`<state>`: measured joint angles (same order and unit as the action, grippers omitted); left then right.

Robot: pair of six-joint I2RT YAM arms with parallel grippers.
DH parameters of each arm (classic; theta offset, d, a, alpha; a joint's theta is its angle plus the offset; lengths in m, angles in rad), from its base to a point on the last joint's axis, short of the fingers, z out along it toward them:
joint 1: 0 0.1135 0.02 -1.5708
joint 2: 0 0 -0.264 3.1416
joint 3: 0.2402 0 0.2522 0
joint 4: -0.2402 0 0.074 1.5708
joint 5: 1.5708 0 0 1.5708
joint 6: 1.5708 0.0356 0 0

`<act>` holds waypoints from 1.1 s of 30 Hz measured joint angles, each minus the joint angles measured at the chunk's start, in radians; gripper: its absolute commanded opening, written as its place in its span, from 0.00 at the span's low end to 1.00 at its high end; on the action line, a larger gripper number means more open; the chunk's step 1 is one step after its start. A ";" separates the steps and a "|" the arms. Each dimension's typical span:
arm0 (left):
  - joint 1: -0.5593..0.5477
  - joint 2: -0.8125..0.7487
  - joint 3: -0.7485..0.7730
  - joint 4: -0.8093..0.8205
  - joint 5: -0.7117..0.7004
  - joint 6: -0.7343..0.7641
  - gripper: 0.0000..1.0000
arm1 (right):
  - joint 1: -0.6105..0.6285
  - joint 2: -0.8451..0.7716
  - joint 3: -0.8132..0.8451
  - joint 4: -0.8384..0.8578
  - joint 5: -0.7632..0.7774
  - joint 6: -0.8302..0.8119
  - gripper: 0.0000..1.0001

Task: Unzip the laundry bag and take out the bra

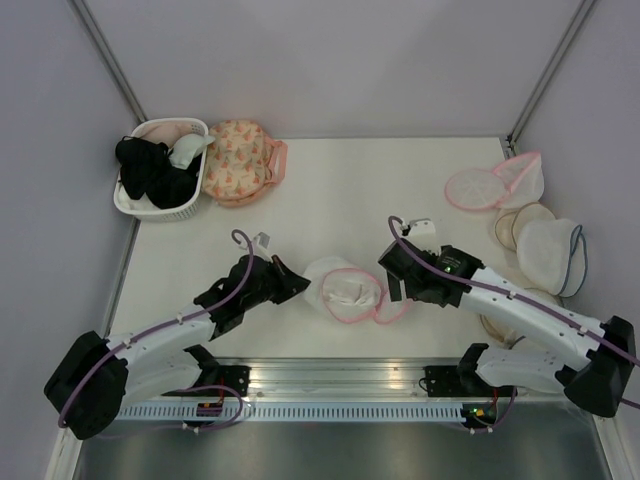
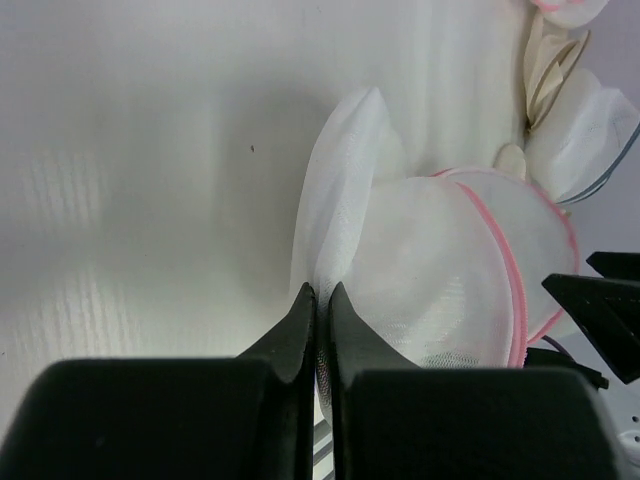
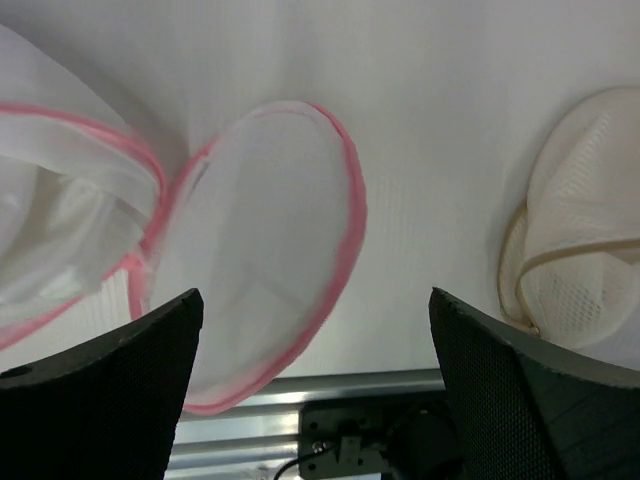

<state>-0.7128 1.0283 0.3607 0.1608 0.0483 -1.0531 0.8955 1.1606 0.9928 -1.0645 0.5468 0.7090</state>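
Note:
The laundry bag [image 1: 345, 292], a white mesh pouch with a pink rim, lies at the table's near centre. It is unzipped, and its round lid [image 3: 262, 250] is flopped out to the right. White folds of the bra [image 1: 350, 287] show inside the opening. My left gripper [image 1: 300, 283] is at the bag's left side, shut on a pinch of its mesh [image 2: 340, 190] that stands up in a peak. My right gripper [image 1: 400, 284] is just right of the bag, open wide over the lid with nothing between its fingers [image 3: 120, 380].
A white basket [image 1: 128, 205] with black garments stands at the back left, with a peach floral bag [image 1: 238, 160] beside it. At the right lie another pink-rimmed mesh bag [image 1: 490, 185], beige-trimmed mesh bags [image 1: 520, 225] and a white blue-trimmed bag [image 1: 550, 255]. A metal rail [image 1: 340, 375] runs along the near edge.

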 measured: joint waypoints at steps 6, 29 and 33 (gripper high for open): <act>0.006 -0.039 -0.032 -0.010 -0.036 -0.025 0.02 | 0.003 -0.138 -0.005 -0.144 0.003 0.064 0.98; 0.006 -0.036 -0.140 0.060 -0.020 -0.148 0.02 | 0.007 -0.126 -0.391 0.822 -0.427 0.100 0.79; 0.006 -0.037 -0.148 0.069 -0.020 -0.156 0.02 | 0.008 -0.066 -0.390 0.868 -0.457 0.108 0.74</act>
<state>-0.7063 0.9916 0.2123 0.2295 0.0284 -1.2091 0.9031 1.0943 0.6025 -0.1963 0.0895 0.8169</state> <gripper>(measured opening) 0.040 0.762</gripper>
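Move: The bra shows as pale folds inside the laundry bag's pink-rimmed opening, about 13 cm to the right hand's left, level with it in reach and some 9 cm lower. The unzipped flap lies about 2 cm left, 3 cm back and 12 cm below that hand; the bag end pinched by the left hand is roughly 24 cm left, 1 cm farther out and 4 cm lower. From the left hand the bra is about 11 cm right, level in reach, 6 cm down. The bag's open mouth is what the right hand makes for: it first eases about 3 cm back and right while rising 3 cm, then sweeps left some 16 cm over it and sinks towards the bra, rolling about 40 degrees left side up, wide fingers starting to close. The left hand keeps its pinch on the bag, lowering it and shifting slightly left and back. ##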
